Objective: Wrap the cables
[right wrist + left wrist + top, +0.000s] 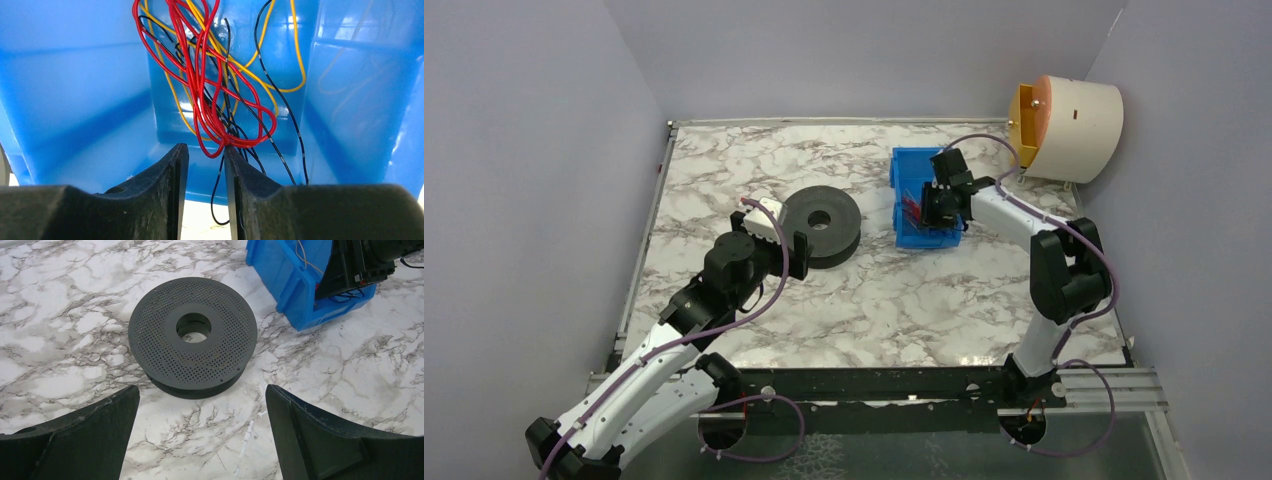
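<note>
A tangle of thin red, yellow and black cables (200,75) lies inside a blue bin (75,100). My right gripper (206,147) reaches into that bin (914,165), its jaws narrowed with a visible gap. The bottom of a red loop rests at the right fingertip (232,152), and a black strand hangs down through the gap. A black perforated spool (822,222) lies flat on the marble left of the bin. My left gripper (202,390) stands wide open just short of the spool (192,335), holding nothing.
A cream drum with a yellow frame (1069,128) stands at the back right corner against the wall. Grey walls close the table on three sides. A metal rail (904,385) runs along the near edge between the arm bases.
</note>
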Controlling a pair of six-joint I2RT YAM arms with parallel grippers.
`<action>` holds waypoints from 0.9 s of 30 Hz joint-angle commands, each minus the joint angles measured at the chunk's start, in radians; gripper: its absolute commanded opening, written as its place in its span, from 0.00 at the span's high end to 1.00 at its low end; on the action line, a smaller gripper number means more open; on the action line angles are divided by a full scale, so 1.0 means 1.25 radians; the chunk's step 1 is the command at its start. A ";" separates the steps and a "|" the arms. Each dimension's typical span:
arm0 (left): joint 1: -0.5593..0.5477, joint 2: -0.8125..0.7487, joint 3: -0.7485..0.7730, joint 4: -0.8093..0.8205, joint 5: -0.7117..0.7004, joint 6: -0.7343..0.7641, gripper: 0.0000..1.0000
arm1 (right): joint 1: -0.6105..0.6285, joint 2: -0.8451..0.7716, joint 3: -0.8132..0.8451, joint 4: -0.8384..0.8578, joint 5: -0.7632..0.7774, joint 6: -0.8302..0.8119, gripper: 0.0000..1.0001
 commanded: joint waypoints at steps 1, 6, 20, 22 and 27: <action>-0.001 -0.011 -0.001 0.017 -0.015 0.008 0.01 | -0.002 0.019 0.031 0.032 0.036 0.023 0.65; -0.001 -0.014 -0.001 0.017 -0.018 0.009 0.01 | -0.002 0.016 0.034 0.046 0.045 0.036 0.90; -0.001 -0.020 -0.001 0.017 -0.013 0.007 0.01 | -0.002 -0.151 0.072 0.051 0.082 0.016 0.99; -0.001 -0.020 -0.001 0.017 -0.013 0.007 0.01 | -0.002 -0.178 0.075 0.050 0.088 0.013 0.99; -0.001 -0.021 -0.001 0.017 -0.012 0.007 0.01 | -0.002 -0.238 0.092 0.054 0.107 -0.003 0.99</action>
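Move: The red cable bundle lies just past the right fingertips in the blue bin, its middle about 3 cm ahead and 1 cm left, roughly 1 cm lower. The black cables are some 2 cm ahead and 2 cm right of that hand, on the bin floor; the bin's middle is about 5 cm straight ahead. The spool stands some 21 cm left and 3 cm back. From the left hand the bundle is roughly 15 cm ahead, 24 cm right and 18 cm down. Easing forward low inside the bin, the right hand closes its half-open fingers on the near end of the red bundle and pinches it. It then climbs ever faster, about 13 cm up with some 3 cm forward in all, the fingertips swinging outward and up by about 20 degrees as it keeps its grip. ##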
